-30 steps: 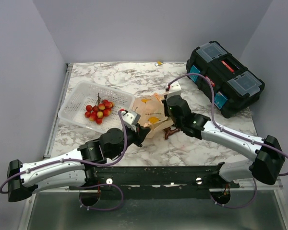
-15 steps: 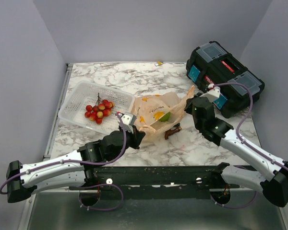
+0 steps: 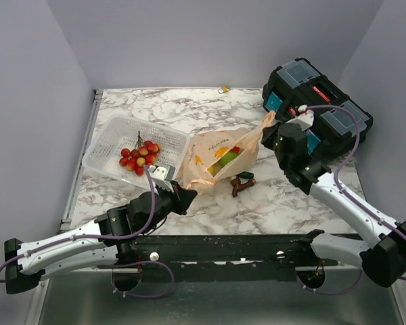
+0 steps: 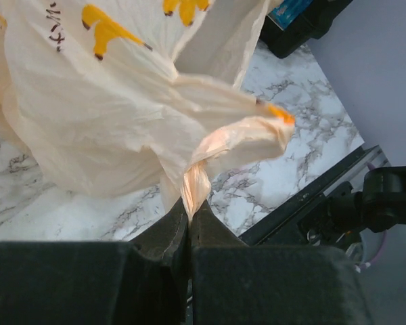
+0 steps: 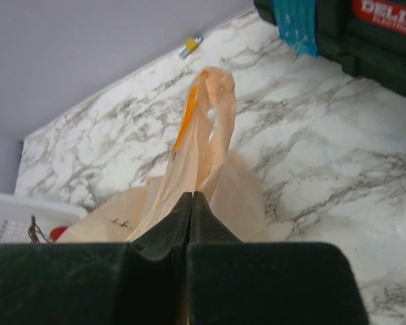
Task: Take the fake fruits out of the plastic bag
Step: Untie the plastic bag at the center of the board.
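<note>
The peach plastic bag with banana prints is stretched across the marble table between my two grippers. My left gripper is shut on the bag's near-left handle, which shows as a twisted strip between the fingers. My right gripper is shut on the far-right handle and holds it up near the toolbox. Through the bag's mouth I see fake fruits: a green one, a small red one and a yellowish one. In both wrist views the bag hides its contents.
A white mesh basket holding a bunch of red-and-yellow berries stands at the left. A black toolbox sits at the back right, close to my right gripper. A small brown-and-green item lies in front of the bag.
My right gripper has carried its handle from the bag's middle up and to the right. My left gripper has pulled back toward the near left. The bag has stretched open and fruits now show.
</note>
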`<act>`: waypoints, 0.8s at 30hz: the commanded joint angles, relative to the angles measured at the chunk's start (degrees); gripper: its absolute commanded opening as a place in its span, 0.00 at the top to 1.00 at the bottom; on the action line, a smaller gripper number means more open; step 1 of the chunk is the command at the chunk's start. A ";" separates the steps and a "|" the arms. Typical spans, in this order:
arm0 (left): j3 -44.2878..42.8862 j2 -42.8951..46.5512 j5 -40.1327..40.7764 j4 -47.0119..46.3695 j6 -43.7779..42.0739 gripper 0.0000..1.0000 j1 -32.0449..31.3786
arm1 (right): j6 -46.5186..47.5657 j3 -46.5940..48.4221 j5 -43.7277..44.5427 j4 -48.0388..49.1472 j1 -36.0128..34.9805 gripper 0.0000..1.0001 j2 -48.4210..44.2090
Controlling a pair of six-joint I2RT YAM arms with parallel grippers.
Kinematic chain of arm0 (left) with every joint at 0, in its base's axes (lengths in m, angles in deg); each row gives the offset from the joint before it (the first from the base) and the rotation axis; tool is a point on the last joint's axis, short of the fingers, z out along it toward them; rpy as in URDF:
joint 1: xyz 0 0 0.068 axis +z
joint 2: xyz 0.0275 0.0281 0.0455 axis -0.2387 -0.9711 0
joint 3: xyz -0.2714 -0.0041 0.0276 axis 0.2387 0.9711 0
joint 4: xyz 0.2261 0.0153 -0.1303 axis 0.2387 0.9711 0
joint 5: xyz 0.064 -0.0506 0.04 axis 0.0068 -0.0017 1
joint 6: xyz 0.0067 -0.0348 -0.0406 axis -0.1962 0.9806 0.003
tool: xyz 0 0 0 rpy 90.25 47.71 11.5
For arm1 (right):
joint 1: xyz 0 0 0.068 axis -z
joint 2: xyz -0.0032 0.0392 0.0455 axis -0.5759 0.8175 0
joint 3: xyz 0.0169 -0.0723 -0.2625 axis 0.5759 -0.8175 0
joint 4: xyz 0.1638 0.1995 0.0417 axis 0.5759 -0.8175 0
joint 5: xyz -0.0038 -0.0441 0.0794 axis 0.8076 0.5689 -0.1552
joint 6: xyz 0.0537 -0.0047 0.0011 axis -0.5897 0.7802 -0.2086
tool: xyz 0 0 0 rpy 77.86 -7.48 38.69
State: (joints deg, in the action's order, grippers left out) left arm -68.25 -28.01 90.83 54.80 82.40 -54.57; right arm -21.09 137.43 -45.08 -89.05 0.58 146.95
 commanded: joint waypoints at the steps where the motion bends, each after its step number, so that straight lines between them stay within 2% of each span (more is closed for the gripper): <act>1: 0.41 4.43 1.53 5.91 6.60 1.00 -0.11 | -2.02 4.72 -14.59 0.37 11.15 0.99 2.90; 3: 1.75 7.34 2.35 3.95 6.37 1.00 -0.09 | -3.23 6.40 -19.14 1.79 14.58 0.99 5.08; 7: 2.46 9.90 3.97 -2.78 1.66 1.00 0.13 | -1.91 15.26 -24.65 -1.48 17.20 0.99 13.43; 11: -5.08 4.54 6.22 -1.63 -2.87 1.00 2.56 | 2.30 21.41 -28.57 -5.89 17.23 0.99 18.00; 14: -11.54 -0.64 3.25 0.59 -5.01 1.00 5.40 | 8.29 23.56 -36.25 -11.92 17.21 0.98 18.08; 16: -13.24 -3.23 1.58 0.43 -6.25 1.00 6.51 | 13.06 22.08 -41.35 -14.65 17.20 0.86 15.89; 18: -13.27 -4.41 0.63 -0.58 -7.28 1.00 6.97 | 17.54 19.95 -43.98 -17.91 17.19 0.63 12.72; 19: -13.02 -4.48 0.17 -0.74 -7.27 1.00 7.40 | 20.60 19.81 -45.45 -20.24 17.23 0.56 11.88; 20: -12.71 -4.54 -0.25 -0.66 -6.94 1.00 7.84 | 23.30 19.84 -47.80 -22.50 17.15 0.45 10.86; 21: -12.20 -4.41 -0.89 -0.66 -6.44 1.00 8.26 | 26.22 19.13 -50.61 -22.92 17.06 0.33 9.78; 24: -10.68 -3.74 -2.12 -0.78 -4.51 1.00 9.21 | 31.53 15.73 -59.11 -18.78 16.78 0.10 4.84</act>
State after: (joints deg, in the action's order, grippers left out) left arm -80.60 -32.54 91.97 53.95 77.37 -46.64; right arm -1.22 156.47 -89.98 -106.29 17.80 157.59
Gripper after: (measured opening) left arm 0.003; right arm 0.790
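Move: Some 16 cm to the left of the right hand, 3 cm back and 14 cm below lies the middle of the plastic bag, whose corner that hand pinches; the brass tap is 12 cm back and 8 cm left, the toolbox 13 cm ahead and 19 cm right. From the left hand, holding the opposite handle, the bag's middle is about 16 cm ahead, 11 cm right and 10 cm down, the basket 20 cm ahead and 20 cm left. Drawing its corner of the bag about 9 cm forward with a short swing to the right and a small rise, the right hand then comes back some 7 cm, turning about 30 degrees counter-clockwise, as its fingers open wide and let go. The left keeps its pinch on the near handle, shifts slightly left, then lifts some 8 cm and goes forward. ##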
